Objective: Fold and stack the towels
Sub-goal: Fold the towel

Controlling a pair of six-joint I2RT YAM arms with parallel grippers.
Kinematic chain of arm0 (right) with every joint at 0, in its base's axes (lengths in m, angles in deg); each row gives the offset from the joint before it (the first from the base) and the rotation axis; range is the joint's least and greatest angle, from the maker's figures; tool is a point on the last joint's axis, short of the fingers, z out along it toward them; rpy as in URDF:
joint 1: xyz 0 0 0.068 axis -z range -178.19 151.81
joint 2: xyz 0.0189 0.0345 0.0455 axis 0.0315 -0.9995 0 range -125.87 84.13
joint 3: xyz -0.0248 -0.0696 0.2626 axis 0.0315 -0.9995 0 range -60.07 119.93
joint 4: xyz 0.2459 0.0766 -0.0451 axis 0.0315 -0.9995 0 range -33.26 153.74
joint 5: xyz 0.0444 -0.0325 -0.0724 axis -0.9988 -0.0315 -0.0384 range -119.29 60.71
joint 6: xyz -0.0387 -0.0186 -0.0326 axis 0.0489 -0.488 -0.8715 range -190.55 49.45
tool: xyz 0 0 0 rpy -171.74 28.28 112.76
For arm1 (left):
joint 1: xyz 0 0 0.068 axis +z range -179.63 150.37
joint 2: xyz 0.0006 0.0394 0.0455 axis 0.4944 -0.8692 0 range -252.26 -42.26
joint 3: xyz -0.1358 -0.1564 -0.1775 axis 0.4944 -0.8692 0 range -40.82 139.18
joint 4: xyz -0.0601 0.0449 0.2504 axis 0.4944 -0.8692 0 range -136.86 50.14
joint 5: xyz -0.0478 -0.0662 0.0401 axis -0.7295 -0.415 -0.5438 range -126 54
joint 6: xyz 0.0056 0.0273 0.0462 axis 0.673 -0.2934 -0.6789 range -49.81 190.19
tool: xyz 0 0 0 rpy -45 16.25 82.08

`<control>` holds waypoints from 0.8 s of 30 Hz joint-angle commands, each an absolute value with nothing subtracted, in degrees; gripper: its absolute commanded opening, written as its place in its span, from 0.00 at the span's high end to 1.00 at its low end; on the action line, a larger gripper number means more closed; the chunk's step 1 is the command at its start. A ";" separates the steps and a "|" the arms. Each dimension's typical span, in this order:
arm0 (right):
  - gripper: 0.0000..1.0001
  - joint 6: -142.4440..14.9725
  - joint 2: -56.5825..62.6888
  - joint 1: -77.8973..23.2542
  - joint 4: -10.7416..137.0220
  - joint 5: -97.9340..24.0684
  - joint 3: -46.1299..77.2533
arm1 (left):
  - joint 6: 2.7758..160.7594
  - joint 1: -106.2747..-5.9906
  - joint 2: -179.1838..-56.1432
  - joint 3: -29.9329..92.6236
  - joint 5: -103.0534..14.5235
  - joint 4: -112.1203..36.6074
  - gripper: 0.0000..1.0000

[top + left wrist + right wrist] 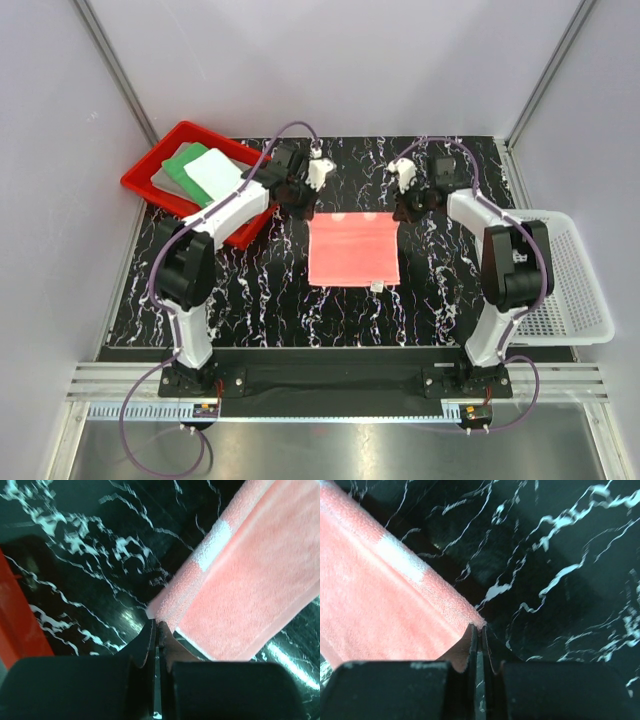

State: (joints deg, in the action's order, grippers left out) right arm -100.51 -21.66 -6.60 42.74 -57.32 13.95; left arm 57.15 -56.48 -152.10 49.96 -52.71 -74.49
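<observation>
A salmon-pink towel [352,252] lies spread on the black marbled table, with a small label on its near edge. My left gripper [297,200] is shut on its far left corner [165,611], and the left wrist view shows the cloth pinched at the fingertips. At the far right corner [465,620] my right gripper [407,206] is shut on the towel in the same way. The far edge hangs doubled between the two grippers. A green towel [180,168] and a white towel [215,172] lie folded in the red tray.
The red plastic tray [150,187] sits at the back left, partly under the left arm. A white mesh basket [578,290] stands at the right edge of the table, beside the right arm. Grey walls close in the back and sides.
</observation>
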 commanded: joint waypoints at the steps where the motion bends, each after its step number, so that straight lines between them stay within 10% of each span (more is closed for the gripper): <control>1: 1.00 -99.12 -16.08 -8.03 46.60 -50.65 9.55 | 57.88 -56.35 -148.17 45.67 -49.98 -73.08 1.00; 24: 1.00 -86.99 1.60 -14.72 37.10 -45.73 -7.15 | 62.45 -63.91 -138.23 32.48 -47.52 -72.91 1.00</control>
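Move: Each hand already holds a far corner of the coral towel, some 9 cm above the table. The towel's near edge, its middle taken, lies about 18 cm back and 13 cm right of the left hand; for the right hand it is 18 cm back and 13 cm left. The white tag on it sits about 18 cm back of the right hand and 6 cm left. The red tray is roughly 33 cm left of the left hand and 15 cm ahead. Both closed grippers keep their pinch on the towel's far corners and draw them together back towards the near edge, over the part lying on the table: about 9 cm with the left hand, some 11 cm with the right. The left dips a couple of centimetres on the way while the right stays nearly level; the wrists hardly tilt. ##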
